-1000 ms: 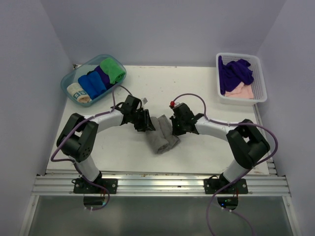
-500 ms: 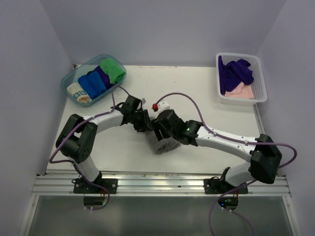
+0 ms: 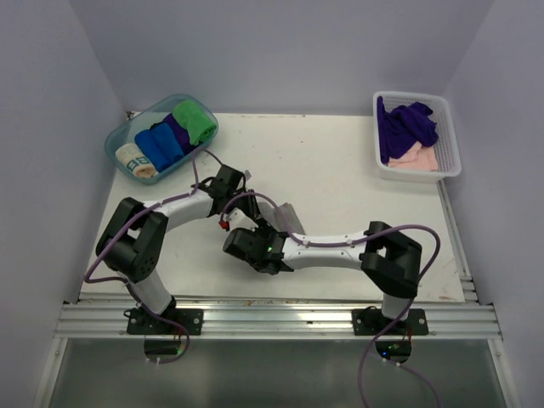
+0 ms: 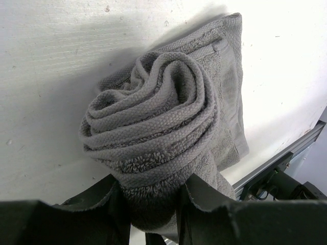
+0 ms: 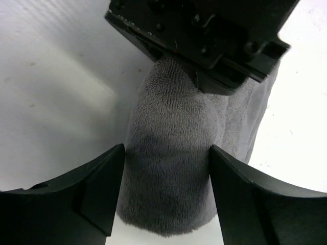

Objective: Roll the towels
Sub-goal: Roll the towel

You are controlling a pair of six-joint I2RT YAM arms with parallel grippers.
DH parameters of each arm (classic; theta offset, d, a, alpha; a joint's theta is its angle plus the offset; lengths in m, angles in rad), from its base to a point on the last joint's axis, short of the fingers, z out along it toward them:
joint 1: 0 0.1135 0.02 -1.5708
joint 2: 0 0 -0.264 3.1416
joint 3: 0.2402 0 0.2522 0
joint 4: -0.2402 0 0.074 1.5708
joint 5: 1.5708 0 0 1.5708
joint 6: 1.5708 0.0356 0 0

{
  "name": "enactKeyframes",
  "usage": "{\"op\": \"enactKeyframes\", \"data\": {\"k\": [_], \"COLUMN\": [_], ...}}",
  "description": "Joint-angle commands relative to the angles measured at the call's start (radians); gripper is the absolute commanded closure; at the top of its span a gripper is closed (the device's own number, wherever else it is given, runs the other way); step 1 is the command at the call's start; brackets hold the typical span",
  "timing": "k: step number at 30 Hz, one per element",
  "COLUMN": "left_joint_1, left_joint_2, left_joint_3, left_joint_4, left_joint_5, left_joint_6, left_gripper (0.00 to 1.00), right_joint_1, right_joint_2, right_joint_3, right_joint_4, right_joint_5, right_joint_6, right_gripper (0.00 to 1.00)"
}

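The grey towel is rolled into a thick spiral on the table, with a loose flap lying to its right. My left gripper is shut on one end of the roll, whose pile bulges between the two fingers. My right gripper is open; its fingers stand wide on either side of the roll's other end, right at its flanks without squeezing it. In the top view the right gripper sits just in front of the left gripper. The dark purple towel and the pale pink towel lie crumpled in the basket.
A white slotted basket stands at the back right. A clear blue bin at the back left holds several rolled cloths: green, blue, purple, beige. The right arm's forearm stretches low across the table's near side.
The right gripper let go at the towel's right side and opened. The arm swung round to the near side and now straddles the roll's end. The left gripper kept its grip.
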Motion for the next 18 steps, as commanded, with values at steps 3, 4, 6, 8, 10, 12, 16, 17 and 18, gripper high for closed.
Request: {"op": "enactKeyframes", "data": {"k": [3, 4, 6, 8, 10, 12, 16, 17, 18], "left_joint_1": [-0.004, -0.004, -0.004, -0.004, -0.003, -0.001, -0.001, -0.001, -0.001], "left_joint_2": [-0.007, -0.009, -0.013, -0.019, -0.035, -0.064, -0.108, -0.115, -0.127], "left_joint_3": [-0.02, -0.018, -0.015, -0.015, -0.017, -0.026, -0.06, -0.061, -0.064], "left_joint_4": [-0.091, -0.091, -0.091, -0.091, -0.088, -0.051, 0.001, 0.01, 0.014], "left_joint_5": [-0.075, -0.075, -0.075, -0.073, -0.067, -0.049, -0.018, -0.021, -0.022], "left_joint_6": [0.009, 0.008, 0.009, 0.006, 0.006, -0.003, -0.032, -0.034, -0.034], "left_gripper": [0.77, 0.76, 0.71, 0.61, 0.54, 0.43, 0.26, 0.21, 0.2], "right_joint_1": [-0.001, -0.003, -0.001, -0.007, -0.023, -0.041, -0.134, -0.154, -0.174], "right_joint_2": [0.073, 0.073, 0.062, 0.045, -0.002, -0.048, -0.2, -0.223, -0.246], "right_joint_3": [0.046, 0.043, 0.031, 0.005, -0.027, -0.092, -0.219, -0.269, -0.294], "right_joint_4": [-0.042, -0.035, -0.029, -0.003, 0.05, 0.095, 0.23, 0.253, 0.279], "right_joint_5": [0.147, 0.149, 0.154, 0.135, 0.1, 0.005, -0.168, -0.245, -0.28], "right_joint_6": [0.062, 0.073, 0.081, 0.085, 0.082, 0.082, 0.127, 0.136, 0.142], "right_gripper": [0.51, 0.57, 0.78, 0.92, 0.99, 1.0, 1.0, 1.0, 1.0]}}
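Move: The grey towel's roll runs away from the base. Its near part sits between the right hand's open fingers, about 1 cm ahead and 3 cm below; the left fingers still clamp the roll some 6 cm ahead of the right hand and 3 cm to its left. The flat tail lies about 4 cm ahead and 8 cm to the right. From the left hand, that near part is roughly 5 cm back, 3 cm right and 1 cm lower. The right hand sinks about 1 cm over the near part of the roll and shuts its fingers almost fully, pinching the towel, then draws some 2.5 cm to the right towards the tail, rising about 1 cm as it rolls its left side up by roughly 15 degrees. Once the right fingers have closed well down, the left hand opens wide, giving up its clamp on the roll, and lifts about 1 cm almost in place. ##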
